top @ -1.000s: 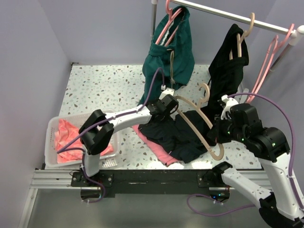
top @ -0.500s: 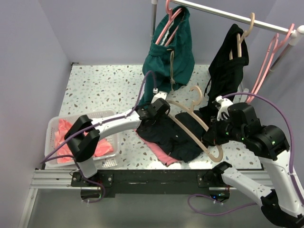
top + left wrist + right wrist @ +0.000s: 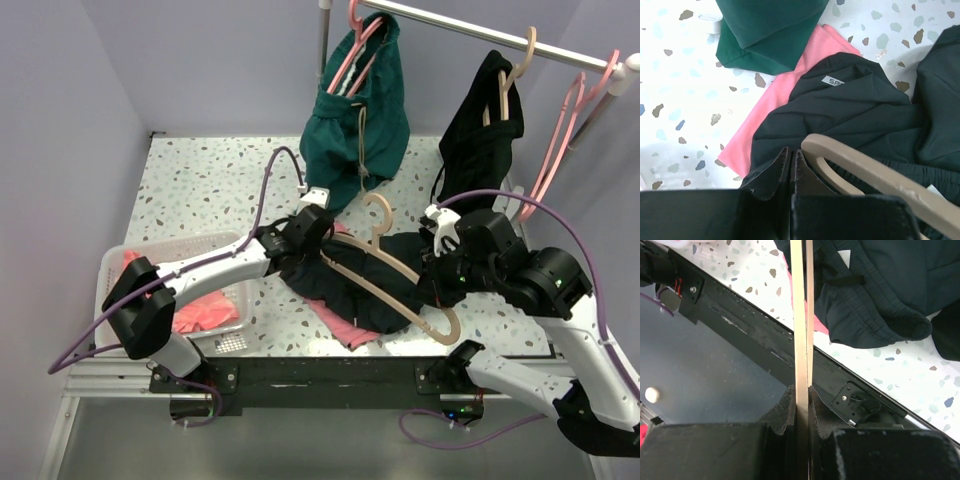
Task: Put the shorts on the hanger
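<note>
The dark navy shorts lie crumpled on the speckled table, on top of a pink cloth. My left gripper is at their left edge. In the left wrist view its jaws are pressed together, with the shorts' fabric drawn up to the tips. The beige hanger lies slanted across the shorts with its hook pointing away from me. One of its ends curves just right of my left fingers. My right gripper is shut on the hanger's thin frame, near its right end. The shorts lie beyond it.
The pink cloth sticks out under the shorts. A white basket with pink clothes stands at the near left. A rail at the back carries a teal garment, a black garment and pink hangers.
My left gripper has shut and moved left along the shorts' edge. My right arm has carried the hanger left, and it now lies further over the shorts.
</note>
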`<state>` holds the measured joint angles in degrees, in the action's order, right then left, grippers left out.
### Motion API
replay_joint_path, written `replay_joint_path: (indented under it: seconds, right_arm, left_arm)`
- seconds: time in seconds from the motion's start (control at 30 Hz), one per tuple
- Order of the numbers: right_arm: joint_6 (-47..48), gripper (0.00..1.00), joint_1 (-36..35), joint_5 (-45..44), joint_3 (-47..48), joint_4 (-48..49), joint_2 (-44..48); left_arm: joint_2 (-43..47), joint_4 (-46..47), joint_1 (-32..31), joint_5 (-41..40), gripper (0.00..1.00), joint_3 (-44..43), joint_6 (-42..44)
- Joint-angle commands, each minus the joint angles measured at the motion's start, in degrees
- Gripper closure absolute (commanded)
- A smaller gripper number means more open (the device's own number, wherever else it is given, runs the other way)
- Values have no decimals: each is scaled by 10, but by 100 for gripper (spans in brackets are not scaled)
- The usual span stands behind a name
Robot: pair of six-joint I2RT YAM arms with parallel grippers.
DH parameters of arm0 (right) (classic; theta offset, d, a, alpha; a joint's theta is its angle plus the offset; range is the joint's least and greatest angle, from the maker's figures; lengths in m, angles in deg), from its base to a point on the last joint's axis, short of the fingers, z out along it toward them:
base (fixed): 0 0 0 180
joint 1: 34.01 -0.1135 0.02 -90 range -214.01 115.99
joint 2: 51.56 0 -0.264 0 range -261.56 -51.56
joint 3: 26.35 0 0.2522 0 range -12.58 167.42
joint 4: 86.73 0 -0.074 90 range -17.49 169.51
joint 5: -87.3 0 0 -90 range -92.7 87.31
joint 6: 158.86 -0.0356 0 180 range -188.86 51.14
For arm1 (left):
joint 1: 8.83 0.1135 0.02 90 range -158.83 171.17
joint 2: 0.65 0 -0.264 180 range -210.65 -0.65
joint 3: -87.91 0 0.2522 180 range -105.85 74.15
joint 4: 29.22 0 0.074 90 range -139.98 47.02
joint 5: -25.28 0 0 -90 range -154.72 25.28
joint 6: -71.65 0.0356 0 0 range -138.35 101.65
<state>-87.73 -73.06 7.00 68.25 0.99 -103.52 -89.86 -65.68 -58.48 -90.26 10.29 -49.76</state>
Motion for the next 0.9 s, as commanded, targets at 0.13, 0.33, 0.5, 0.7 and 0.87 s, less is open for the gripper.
replay_joint_path:
  seconds: [0.13,0.33,0.5,0.7,0.87]
  right_arm:
    - [11,100,-30,49,36,-58,3]
    - [11,100,-38,54,37,-66,5]
    - [13,100,-37,40,35,-58,-2]
    - [17,100,-38,32,1,-9,-15]
    - [1,100,-38,28,-31,102,12]
  left_arm:
    - [23,49,32,-34,100,1,20]
    - [29,69,39,-59,100,-16,53]
    - [71,111,39,-14,100,5,92]
    - [155,171,29,64,100,57,136]
    - [186,148,6,112,100,62,136]
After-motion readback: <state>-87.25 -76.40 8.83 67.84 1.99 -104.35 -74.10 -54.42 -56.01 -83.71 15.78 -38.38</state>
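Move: The hanger's left end is right at the left hand, which already pinches one side of the black shorts' waistband: about 2 cm to its right, 1 cm back and 2 cm higher. The rest of the black shorts lies some 7 cm back, 8 cm right and 6 cm below, with the pink shorts under them, and the green garment's hem is about 8 cm ahead and 3 cm left. From the right hand holding the hanger, the pinched waistband is some 18 cm ahead, 20 cm left and 16 cm lower. Forward and a little left first, about 3 cm, the left hand draws the pinched waistband past the hanger's left end, then swings steeply up some 9 cm while coming back, its fingers tipping upward and the wrist turning some 20 degrees overall. The right hand keeps its grip on the hanger, easing only a centimetre or so back and left with a slight counter-clockwise turn. ##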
